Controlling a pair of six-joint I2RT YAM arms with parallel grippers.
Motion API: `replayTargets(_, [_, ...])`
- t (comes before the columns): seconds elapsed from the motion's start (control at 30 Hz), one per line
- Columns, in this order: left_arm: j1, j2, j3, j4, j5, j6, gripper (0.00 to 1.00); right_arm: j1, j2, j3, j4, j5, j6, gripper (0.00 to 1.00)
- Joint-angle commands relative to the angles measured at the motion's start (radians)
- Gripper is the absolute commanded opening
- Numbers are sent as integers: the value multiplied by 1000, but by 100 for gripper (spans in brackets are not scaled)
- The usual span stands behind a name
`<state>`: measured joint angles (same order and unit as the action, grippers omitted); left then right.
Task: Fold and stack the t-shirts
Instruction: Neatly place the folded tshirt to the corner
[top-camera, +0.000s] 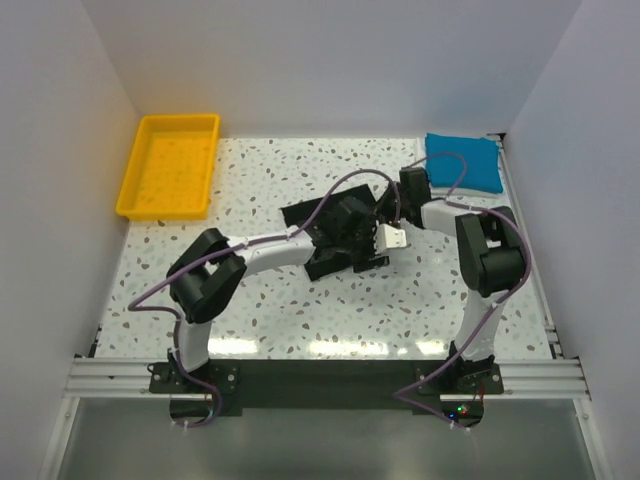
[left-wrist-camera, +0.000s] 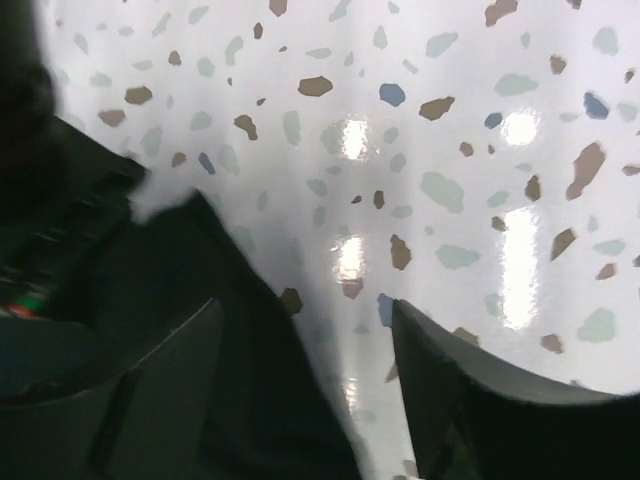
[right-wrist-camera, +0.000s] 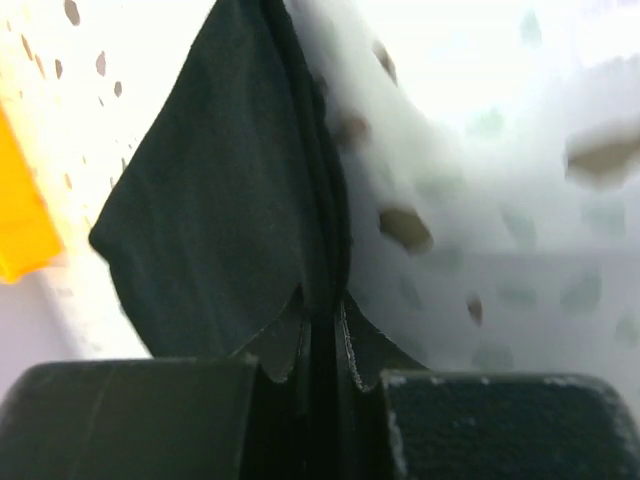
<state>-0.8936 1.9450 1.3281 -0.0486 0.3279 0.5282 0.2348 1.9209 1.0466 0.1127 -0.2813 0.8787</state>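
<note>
The black t-shirt (top-camera: 312, 216) lies folded mid-table, partly hidden under both arms. In the right wrist view my right gripper (right-wrist-camera: 322, 312) is shut on a folded edge of the black t-shirt (right-wrist-camera: 220, 200), with cloth pinched between its fingertips. My left gripper (left-wrist-camera: 305, 345) stands open just above the table. The black t-shirt (left-wrist-camera: 215, 290) lies by its left finger (left-wrist-camera: 170, 385), and bare tabletop shows in the gap. From above, the left gripper (top-camera: 350, 245) and right gripper (top-camera: 388, 212) meet over the shirt. The blue t-shirt (top-camera: 463, 160) sits folded at the back right.
A yellow tray (top-camera: 170, 165) stands at the back left, and its corner (right-wrist-camera: 20, 220) shows in the right wrist view. White walls close the table on three sides. A metal rail (top-camera: 320, 375) carrying the arm bases runs along the near edge.
</note>
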Motion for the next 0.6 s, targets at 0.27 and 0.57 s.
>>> replayTargets(0.27, [68, -193, -125, -94, 114, -229, 100, -28, 111, 548, -438, 247, -708, 0])
replayTargets(0.57, [68, -285, -286, -56, 82, -341, 100, -75, 277, 887, -492, 366, -866, 0])
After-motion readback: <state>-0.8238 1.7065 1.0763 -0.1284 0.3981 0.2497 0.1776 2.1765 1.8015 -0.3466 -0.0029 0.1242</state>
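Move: Beyond the right hand, which already pinches the black t-shirt's far right edge, the blue folded shirt in the corner lies about 11 cm ahead and 18 cm to the right, a couple of centimetres lower. The black shirt's middle is roughly 6 cm back and 13 cm left of the right hand. From the left hand, the blue shirt is some 22 cm ahead and 21 cm right, the black shirt's middle about 6 cm ahead and 10 cm left. Carrying the pinched black shirt edge, the right hand sweeps about 14 cm forward, 8 cm to the right and 7 cm up, towards the blue shirt, its wrist rolling some 40 degrees so its left side drops, grip kept. The left fingers, already half open, spread wide and come free of the shirt as that hand backs off about 7 cm left and 5 cm back, rising slightly, then sinking again. ##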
